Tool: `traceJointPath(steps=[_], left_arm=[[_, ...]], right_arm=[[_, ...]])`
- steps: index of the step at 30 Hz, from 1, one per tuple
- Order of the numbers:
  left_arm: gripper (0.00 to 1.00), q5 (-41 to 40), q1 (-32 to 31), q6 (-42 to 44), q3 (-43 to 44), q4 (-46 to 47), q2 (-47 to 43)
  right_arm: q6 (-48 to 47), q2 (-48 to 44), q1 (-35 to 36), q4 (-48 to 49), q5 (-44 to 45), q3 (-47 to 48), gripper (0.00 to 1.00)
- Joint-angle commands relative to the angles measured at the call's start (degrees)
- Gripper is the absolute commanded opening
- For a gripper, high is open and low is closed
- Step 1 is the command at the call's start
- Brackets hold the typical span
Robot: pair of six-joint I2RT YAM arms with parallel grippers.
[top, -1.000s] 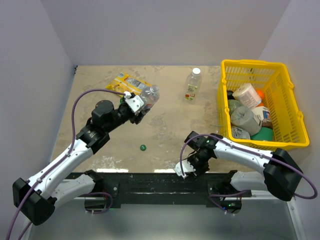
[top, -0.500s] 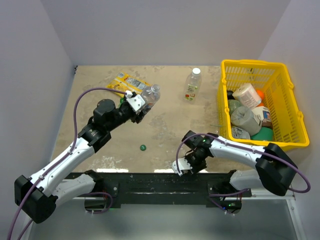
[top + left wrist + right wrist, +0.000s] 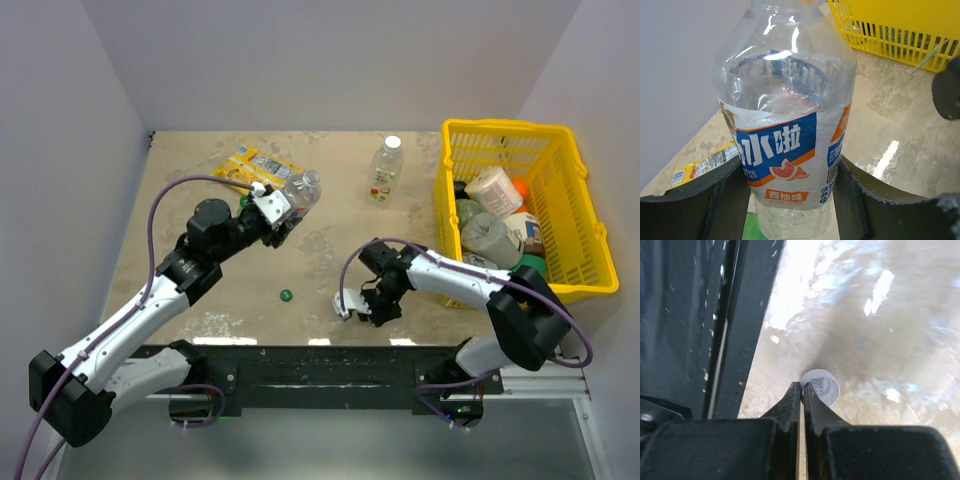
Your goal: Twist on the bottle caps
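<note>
My left gripper (image 3: 278,212) is shut on a clear bottle (image 3: 300,190) with a blue and orange label (image 3: 785,150), held tilted above the table, neck toward the back right. My right gripper (image 3: 352,312) is shut, its tips (image 3: 801,386) pinching the left rim of a white cap (image 3: 822,386) that faces open side up, close to the table's near rail. A dark green cap (image 3: 286,295) lies on the table between the two arms. A second clear bottle (image 3: 385,170) stands at the back with a white cap (image 3: 392,143) on it.
A yellow basket (image 3: 510,127) full of bulky containers stands at the right, its side also in the left wrist view (image 3: 900,30). A yellow snack packet (image 3: 255,165) lies behind the left gripper. The black rail (image 3: 700,330) runs along the near edge.
My right gripper has shut on the white cap's rim and shifted away from the near rail, up and left. The left arm and its bottle have stayed put.
</note>
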Motion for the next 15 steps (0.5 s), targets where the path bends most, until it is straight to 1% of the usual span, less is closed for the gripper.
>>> traceJointPath(steps=[1, 2, 3, 4, 6, 7, 8, 9, 11, 15], left_arm=[[0.0, 1.8, 0.5, -1.8, -2.6, 1.4, -2.4], [0.0, 2.4, 0.4, -3.1, -3.3, 1.9, -2.7], [0.0, 3.5, 0.5, -3.8, -3.8, 2.3, -3.1], [0.0, 4.0, 0.4, -4.6, -4.3, 2.6, -3.2], [0.0, 4.8, 0.4, -5.7, -4.2, 3.1, -2.6], [0.0, 4.9, 0.4, -5.7, -3.5, 3.0, -2.3], [0.0, 4.8, 0.5, -5.5, -3.0, 2.6, -2.0], [0.0, 4.3, 0.4, -5.3, -2.4, 2.3, -1.7], [0.0, 3.2, 0.4, -4.5, -1.0, 1.5, -1.4], [0.0, 2.1, 0.4, -3.5, 0.2, 0.0, -2.1]], right_arm=[[7.0, 2.9, -7.6, -6.9, -14.1, 10.5, 0.0], [8.1, 4.3, -10.3, -8.7, -20.1, 12.3, 0.0], [8.7, 6.1, -11.1, -10.8, -23.4, 16.1, 0.0], [3.4, 11.0, -11.2, -18.7, -24.7, 18.3, 0.0], [2.4, 15.8, -11.2, -22.2, -28.4, 23.6, 0.01], [-0.3, 21.0, -11.1, -28.0, -29.4, 25.5, 0.01], [-1.7, 24.5, -11.2, -31.1, -30.5, 27.3, 0.01], [-3.0, 27.8, -11.2, -34.4, -32.8, 31.3, 0.02], [1.8, 35.2, -11.8, -35.3, -33.5, 33.7, 0.03], [0.9, 38.4, -12.5, -35.1, -35.1, 35.5, 0.02]])
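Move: The white cap is pinched in the right fingertips, right at their tips. The bottle mouth it is meant for stands roughly 17 cm ahead, 12 cm left and 33 cm above that hand. The green cap lies about 7 cm ahead and 19 cm left, slightly below; the capped clear bottle some 30 cm straight ahead. From the left hand, which holds the open bottle, the white cap is about 15 cm back, 14 cm right and 27 cm below. The white cap, still pinched in the shut right fingertips, goes up and forward-left towards the held bottle, about 5 cm up, then sinks some 4 cm while still going left, as the wrist swings the fingertips back under towards the base by some 40 degrees. The left hand keeps its grip on the open bottle, easing it down and slightly back. ##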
